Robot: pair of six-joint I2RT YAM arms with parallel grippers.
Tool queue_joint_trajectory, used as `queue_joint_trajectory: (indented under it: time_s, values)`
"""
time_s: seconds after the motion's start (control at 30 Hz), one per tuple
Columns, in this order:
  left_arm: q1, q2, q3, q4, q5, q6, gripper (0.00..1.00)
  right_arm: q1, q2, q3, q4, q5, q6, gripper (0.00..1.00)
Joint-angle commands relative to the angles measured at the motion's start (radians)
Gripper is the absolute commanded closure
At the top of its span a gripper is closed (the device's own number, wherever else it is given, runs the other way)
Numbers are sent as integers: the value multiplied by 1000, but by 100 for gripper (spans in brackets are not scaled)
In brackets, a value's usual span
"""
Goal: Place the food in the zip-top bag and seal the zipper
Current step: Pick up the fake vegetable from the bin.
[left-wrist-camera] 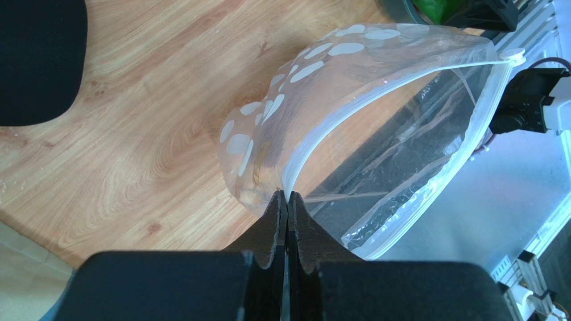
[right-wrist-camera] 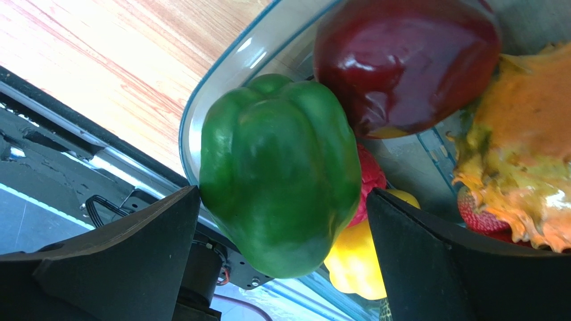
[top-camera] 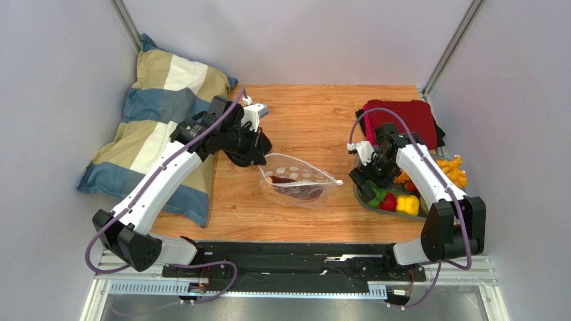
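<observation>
The clear zip-top bag (top-camera: 298,180) with white dots lies mid-table, its mouth open. Some food shows inside it: a dark red piece (top-camera: 298,189) and an orange bit (top-camera: 270,179). My left gripper (top-camera: 263,155) is shut on the zipper (left-wrist-camera: 375,90) at the bag's left end, seen in the left wrist view (left-wrist-camera: 287,196). The white end tab (left-wrist-camera: 515,57) is at the far end. My right gripper (top-camera: 372,184) is open over the grey tray (top-camera: 360,194), its fingers on either side of a green pepper (right-wrist-camera: 278,174). A dark red fruit (right-wrist-camera: 402,60) and a yellow pepper (right-wrist-camera: 352,264) lie beside it.
A striped pillow (top-camera: 161,127) lies at the far left, partly off the table. A red cloth (top-camera: 402,114) on a dark item sits behind the tray. Orange food (top-camera: 454,170) fills the tray's right side. The black arm rail (top-camera: 301,257) runs along the near edge.
</observation>
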State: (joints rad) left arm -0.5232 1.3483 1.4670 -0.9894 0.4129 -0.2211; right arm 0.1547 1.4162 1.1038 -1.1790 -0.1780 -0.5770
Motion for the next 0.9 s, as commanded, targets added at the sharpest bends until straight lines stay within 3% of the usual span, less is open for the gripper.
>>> queue_joint_trajectory:
  time_s: [0.0,0.1,0.23,0.37,0.87]
  values:
    - [-1,0,4,34,13,-6,100,2,10,8,6,-40,-34,0]
    - [-1,2,4,32,12,-6,100,0,10,14,-10,-49,-40,1]
    - [-1,6,7,32,12,-6,100,0,23,34,-48,-77,-37,20]
    - [-1,8,9,32,12,-7,100,-4,3,62,-57,-78,-32,29]
    - [-1,26,18,32,20,-9,100,-46,-48,234,-142,-77,-37,38]
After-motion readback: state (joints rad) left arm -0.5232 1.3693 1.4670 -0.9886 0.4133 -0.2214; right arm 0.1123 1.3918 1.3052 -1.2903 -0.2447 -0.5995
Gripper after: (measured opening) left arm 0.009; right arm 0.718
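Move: The green pepper sits between the right hand's open fingers, about 1 cm below and 1 cm back. From that hand, the red pepper is some 4 cm right and 5 cm back, the dark red fruit about 6 cm straight ahead, and the horned melon roughly 10 cm right and 7 cm ahead. From the left hand, which still holds the bag's rim, the green pepper lies about 36 cm right, 6 cm back and 15 cm lower. The right fingers close on the green pepper's sides and lift it about 6 cm, drifting slightly forward. ##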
